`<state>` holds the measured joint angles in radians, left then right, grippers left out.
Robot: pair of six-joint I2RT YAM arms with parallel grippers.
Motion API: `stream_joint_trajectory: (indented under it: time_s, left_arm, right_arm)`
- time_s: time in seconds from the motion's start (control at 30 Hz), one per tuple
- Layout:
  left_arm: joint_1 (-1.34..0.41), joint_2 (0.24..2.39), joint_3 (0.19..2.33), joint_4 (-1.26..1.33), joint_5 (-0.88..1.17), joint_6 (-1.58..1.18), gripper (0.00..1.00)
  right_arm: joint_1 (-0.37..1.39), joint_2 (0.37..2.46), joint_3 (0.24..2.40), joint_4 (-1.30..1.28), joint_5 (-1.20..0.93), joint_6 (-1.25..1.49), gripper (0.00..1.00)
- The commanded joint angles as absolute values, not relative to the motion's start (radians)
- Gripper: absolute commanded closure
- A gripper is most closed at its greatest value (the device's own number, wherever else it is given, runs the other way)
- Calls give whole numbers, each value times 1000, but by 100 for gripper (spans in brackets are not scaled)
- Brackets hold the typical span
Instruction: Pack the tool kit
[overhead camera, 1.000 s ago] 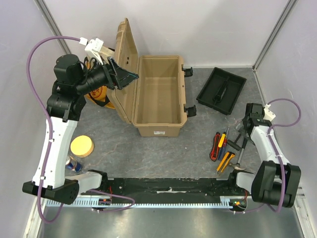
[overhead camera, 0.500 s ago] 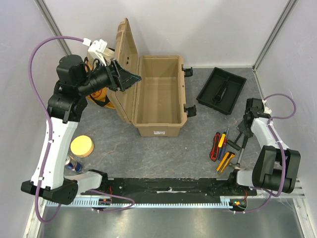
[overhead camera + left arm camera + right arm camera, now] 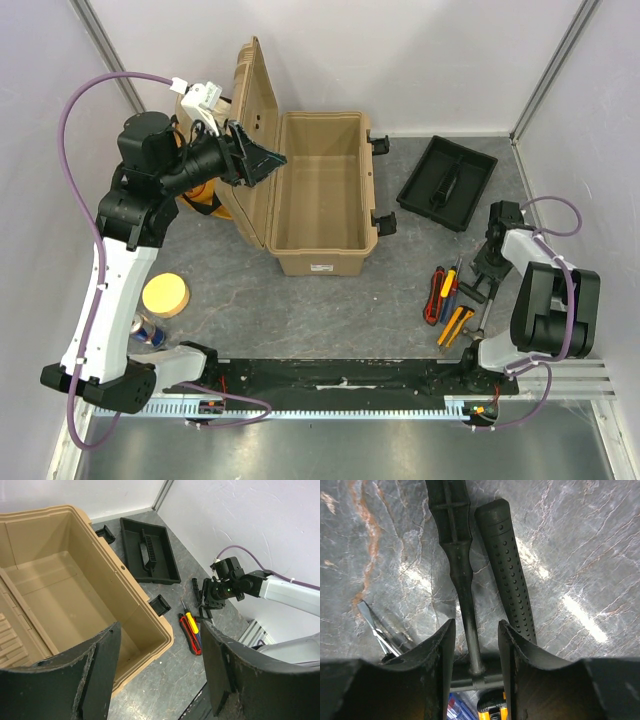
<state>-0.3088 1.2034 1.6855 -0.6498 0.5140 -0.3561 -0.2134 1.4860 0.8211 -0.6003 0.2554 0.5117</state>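
The tan toolbox stands open with its lid raised at the left and nothing inside it. Its black inner tray lies apart at the right. Small hand tools lie on the floor at the front right. My right gripper is down among them. In the right wrist view it is open and straddles the thin shaft of a black-handled tool, with gaps on both sides. A dotted black grip lies beside it. My left gripper hangs open and holds nothing, above the box's lid side.
An orange-yellow cloth bag sits behind the lid at the left. A round yellow disc and a can lie near the left arm's base. Screwdriver tips and a yellow-handled tool crowd the right fingers.
The right wrist has turned a little, bringing the gripper down over the black tool's shaft with narrower jaws. The left arm has shifted slightly right.
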Motion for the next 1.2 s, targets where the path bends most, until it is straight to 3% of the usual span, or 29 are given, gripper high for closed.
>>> stream_joint_trajectory:
  time_s: [0.0,0.1,0.3,0.5,0.73,0.97,1.17]
  left_arm:
    - [-311,1206,1677,-698,482,-316,29]
    - [-310,1206,1680,-696,483,-321,29]
    - [-311,1187,1674,-696,486,-330,29]
    - [-311,1172,1675,-701,489,-337,29]
    - [-311,1169,1672,-707,447,-356,29]
    - [-311,1167,1674,-726,384,-371,29]
    - [-310,1166,1672,-721,370,-376,29]
  right_arm:
    - [-216,1512,801,-569,244,514,57]
    - [-216,1513,784,-554,219,511,67]
    - [-216,1488,773,-529,206,515,100]
    - [-216,1330,871,-606,245,552,100]
    - [-154,1192,1190,-678,203,548,100]
    - [193,1242,1443,-517,71,479,100]
    - [470,1356,1515,-350,165,479,100]
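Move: The black mallet's shaft runs between the right hand's open fingers, its middle about 4 cm ahead, 2 cm right and 1 cm below; the hammer lies 5 cm back and 3 cm right at the same level. The black tray is roughly 27 cm ahead and 9 cm left, the open toolbox some 25 cm ahead and 44 cm left. From the left hand, the mallet lies about 1 cm back, 58 cm right and 44 cm below. Right hand pinches the mallet's shaft, lifts some 35 cm, swings left and forward towards the toolbox, fingers levelling. ##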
